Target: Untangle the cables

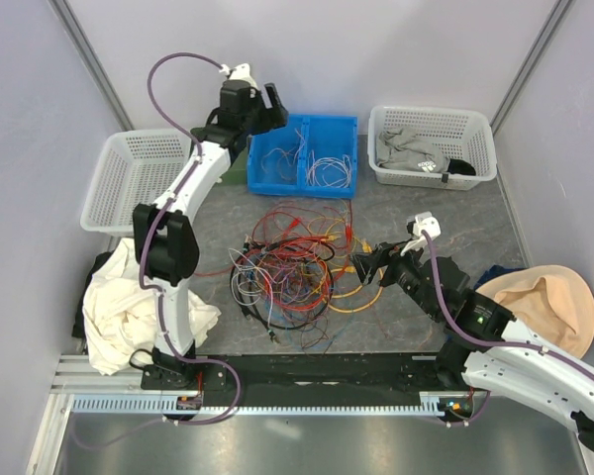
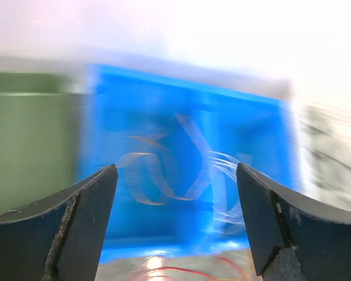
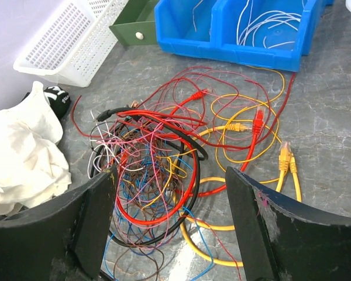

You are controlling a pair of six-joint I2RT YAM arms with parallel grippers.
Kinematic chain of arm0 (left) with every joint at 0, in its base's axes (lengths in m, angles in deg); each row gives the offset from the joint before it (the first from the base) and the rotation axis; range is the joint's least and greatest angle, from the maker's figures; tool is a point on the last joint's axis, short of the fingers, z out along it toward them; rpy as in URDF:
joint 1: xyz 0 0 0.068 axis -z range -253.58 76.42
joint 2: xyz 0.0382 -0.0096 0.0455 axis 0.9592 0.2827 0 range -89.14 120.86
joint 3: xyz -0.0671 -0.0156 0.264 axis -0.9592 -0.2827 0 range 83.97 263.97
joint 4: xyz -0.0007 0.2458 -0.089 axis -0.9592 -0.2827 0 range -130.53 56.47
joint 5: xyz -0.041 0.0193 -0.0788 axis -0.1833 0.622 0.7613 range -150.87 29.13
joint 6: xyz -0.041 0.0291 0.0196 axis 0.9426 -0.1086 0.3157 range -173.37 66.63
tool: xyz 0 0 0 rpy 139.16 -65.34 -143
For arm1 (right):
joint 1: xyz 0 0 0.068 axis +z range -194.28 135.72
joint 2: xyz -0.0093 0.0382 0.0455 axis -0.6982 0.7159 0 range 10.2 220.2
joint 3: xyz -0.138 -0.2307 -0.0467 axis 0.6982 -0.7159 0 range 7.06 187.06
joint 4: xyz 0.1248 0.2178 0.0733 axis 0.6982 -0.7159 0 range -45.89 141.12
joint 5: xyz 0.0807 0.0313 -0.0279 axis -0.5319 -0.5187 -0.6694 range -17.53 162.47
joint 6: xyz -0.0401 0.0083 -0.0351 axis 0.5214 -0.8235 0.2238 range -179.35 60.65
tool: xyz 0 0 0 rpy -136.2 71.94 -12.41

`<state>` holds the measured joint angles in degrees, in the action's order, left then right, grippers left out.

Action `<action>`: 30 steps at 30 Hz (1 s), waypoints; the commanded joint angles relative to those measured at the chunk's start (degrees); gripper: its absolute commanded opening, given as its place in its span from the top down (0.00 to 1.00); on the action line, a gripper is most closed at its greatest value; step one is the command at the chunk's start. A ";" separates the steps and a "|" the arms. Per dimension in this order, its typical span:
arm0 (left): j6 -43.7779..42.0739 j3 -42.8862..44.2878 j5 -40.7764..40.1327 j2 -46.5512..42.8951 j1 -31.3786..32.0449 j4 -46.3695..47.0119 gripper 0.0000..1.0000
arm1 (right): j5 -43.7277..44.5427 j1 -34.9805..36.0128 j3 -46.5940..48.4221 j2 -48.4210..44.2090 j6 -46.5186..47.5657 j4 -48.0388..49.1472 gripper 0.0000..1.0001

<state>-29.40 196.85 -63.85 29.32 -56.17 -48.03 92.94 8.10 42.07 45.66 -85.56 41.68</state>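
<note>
The cables (image 1: 287, 265) lie as a tangled heap of red, yellow, blue, pink, brown and black wires mid-table, filling the right wrist view (image 3: 164, 152). My right gripper (image 1: 364, 265) hovers just right of the heap, open (image 3: 171, 175), nothing between its fingers. A blue bin (image 1: 305, 156) at the back holds loose white wires (image 1: 329, 170). My left gripper (image 1: 267, 104) hangs above the bin's left end. It is open (image 2: 176, 175) and empty in the blurred left wrist view, with white wires (image 2: 164, 175) below it in the bin (image 2: 257, 134).
A white empty basket (image 1: 129, 178) stands at the back left, and a white basket (image 1: 433, 148) with grey cloth at the back right. A green box (image 1: 236, 170) sits beside the bin. White cloth (image 1: 129, 307) lies at the front left, a tan hat (image 1: 544, 302) at the right.
</note>
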 commanded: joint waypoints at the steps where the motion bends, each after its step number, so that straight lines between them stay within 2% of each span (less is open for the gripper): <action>1: 3.45 4.17 14.92 5.62 3.95 3.34 0.17 | -0.17 0.18 -0.20 -0.31 -0.68 1.08 0.18; 5: 5.47 8.32 19.67 11.08 4.13 3.17 0.28 | 0.01 0.18 -0.29 -0.22 -0.85 0.91 0.18; 11: 6.53 9.46 20.65 15.22 4.21 3.95 0.42 | 1.06 0.18 -0.29 0.92 -0.15 1.08 0.18; 19: 7.14 5.26 14.85 14.88 2.63 4.48 0.49 | 1.24 0.18 -0.29 2.42 0.20 1.43 0.18; 24: 9.25 -0.72 12.66 11.37 0.61 7.56 0.48 | 1.24 0.18 -0.55 2.42 0.11 1.61 0.18; 30: 8.55 -0.74 11.25 11.27 0.17 5.90 0.48 | 0.98 0.27 -0.90 1.98 -0.32 1.61 0.18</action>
<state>-22.14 195.93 -50.25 42.80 -55.69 -41.15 93.35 8.10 41.61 48.28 -85.65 41.60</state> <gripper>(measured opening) 0.514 0.818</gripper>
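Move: Ahead of the left hand, the pale cable in the blue bin's left compartment lies about 7 cm farther out, 5 cm to the right and some 22 cm lower. The white coil in the right compartment sits about 11 cm to the right of that cable and 4 cm nearer; the green bin's middle is some 15 cm left of it, level with it. From the right hand, the pale cable is roughly 38 cm ahead, 16 cm left and 22 cm below. Swinging right by about 11 cm and dropping, the empty left hand comes down towards the left compartment of the blue bin, then eases back left by some 6 cm, ending about 12 cm lower. The wrist turns clockwise some 20 degrees, then half of that back, and tips down about 10, while the fingers narrow from wide to half open without gripping anything. ##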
